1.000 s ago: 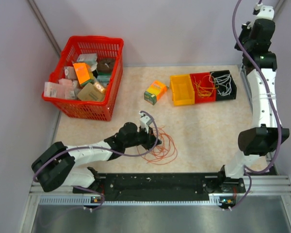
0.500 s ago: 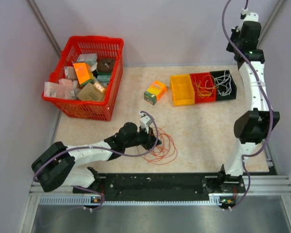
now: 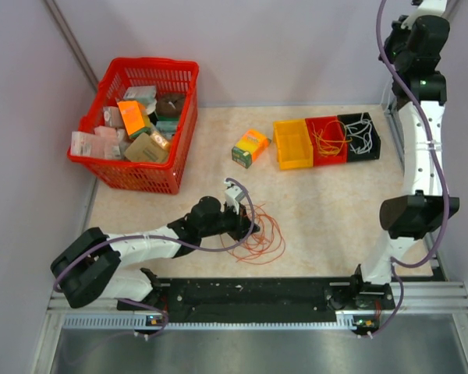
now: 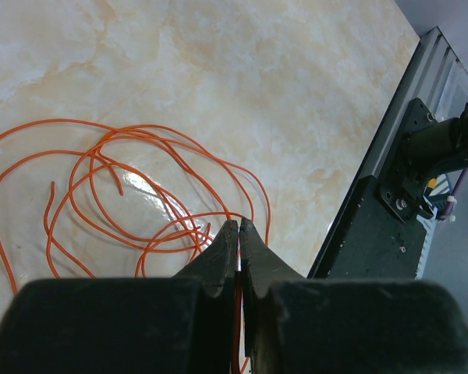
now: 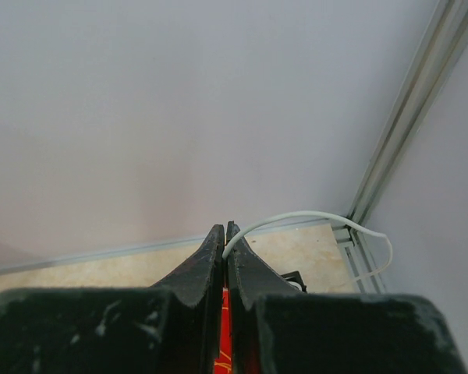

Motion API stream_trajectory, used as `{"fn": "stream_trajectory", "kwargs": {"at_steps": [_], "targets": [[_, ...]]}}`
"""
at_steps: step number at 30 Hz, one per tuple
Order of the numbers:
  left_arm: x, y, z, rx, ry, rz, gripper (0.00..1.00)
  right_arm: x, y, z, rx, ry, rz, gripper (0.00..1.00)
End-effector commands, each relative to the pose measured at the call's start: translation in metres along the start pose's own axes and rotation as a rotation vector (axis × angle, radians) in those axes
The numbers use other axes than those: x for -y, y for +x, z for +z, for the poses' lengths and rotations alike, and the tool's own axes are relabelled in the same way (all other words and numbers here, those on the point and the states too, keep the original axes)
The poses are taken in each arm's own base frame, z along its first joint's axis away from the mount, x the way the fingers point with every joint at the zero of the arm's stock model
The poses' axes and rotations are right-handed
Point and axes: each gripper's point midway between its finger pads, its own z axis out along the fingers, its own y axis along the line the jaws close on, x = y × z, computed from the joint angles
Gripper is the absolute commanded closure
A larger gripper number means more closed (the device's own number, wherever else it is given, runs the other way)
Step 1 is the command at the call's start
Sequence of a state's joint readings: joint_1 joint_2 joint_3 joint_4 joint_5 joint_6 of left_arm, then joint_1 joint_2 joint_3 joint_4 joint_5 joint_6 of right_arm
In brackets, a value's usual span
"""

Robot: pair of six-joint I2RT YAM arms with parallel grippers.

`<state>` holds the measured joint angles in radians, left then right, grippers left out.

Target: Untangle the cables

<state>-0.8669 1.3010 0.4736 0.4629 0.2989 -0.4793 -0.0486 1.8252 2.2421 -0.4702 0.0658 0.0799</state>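
Observation:
A tangle of orange-red cables (image 3: 262, 238) lies in loose loops on the table near the front middle. My left gripper (image 3: 249, 228) is low at the tangle's left edge. In the left wrist view its jaws (image 4: 239, 224) are shut on one orange strand, and the other orange loops (image 4: 140, 187) spread over the table beyond. My right arm (image 3: 421, 47) reaches high at the back right corner. In the right wrist view that gripper (image 5: 225, 230) is shut on a thin white cable (image 5: 312, 216), which arcs off to the right.
A yellow bin (image 3: 293, 143), a red bin (image 3: 333, 123) with yellow cables and a black bin (image 3: 373, 123) with white cables stand in a row at the back right. A red basket (image 3: 110, 78) of packets sits at the back left. An orange-green box (image 3: 250, 147) lies mid-table.
The right arm swung left at the back corner, then back right and higher. The left arm and the orange tangle have not moved.

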Motion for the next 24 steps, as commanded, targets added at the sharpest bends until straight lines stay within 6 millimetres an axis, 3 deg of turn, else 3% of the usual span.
{"fn": "stream_trajectory", "kwargs": {"at_steps": [1, 15, 24], "targets": [[0.006, -0.004, 0.001, 0.024, 0.031, 0.023, 1.00, 0.014, -0.019, -0.008, 0.053, 0.034, -0.005, 1.00], [0.007, -0.004, 0.001, 0.021, 0.040, 0.023, 1.00, 0.022, 0.109, 0.055, -0.192, 0.032, -0.001, 1.00], [0.008, -0.004, 0.000, 0.023, 0.043, 0.023, 1.00, 0.023, 0.183, 0.078, -0.324, 0.017, 0.033, 1.00]]}}
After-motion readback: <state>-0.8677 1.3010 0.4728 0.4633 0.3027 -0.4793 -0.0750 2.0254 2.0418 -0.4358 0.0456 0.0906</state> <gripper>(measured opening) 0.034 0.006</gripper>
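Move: The right hand, shut on the white cable, is high over the far part of the table; the black bin it is taking the cable to lies roughly 44 cm below, about 5 cm farther out and 6 cm to its right. At that same depth, the red bin sits some 4 cm ahead and 6 cm left, the yellow bin about 3 cm ahead and 18 cm left. From the left hand the black bin is about 39 cm ahead, 42 cm right and 8 cm below. Lowering the white cable towards the black bin, the right hand drops quickly by some 19 cm, easing about 5 cm forward as it sinks, and the wrist tips the fingers down by around 20 degrees. The fingers stay shut and keep their hold on the cable; the hand is still well above the bins at the end. ##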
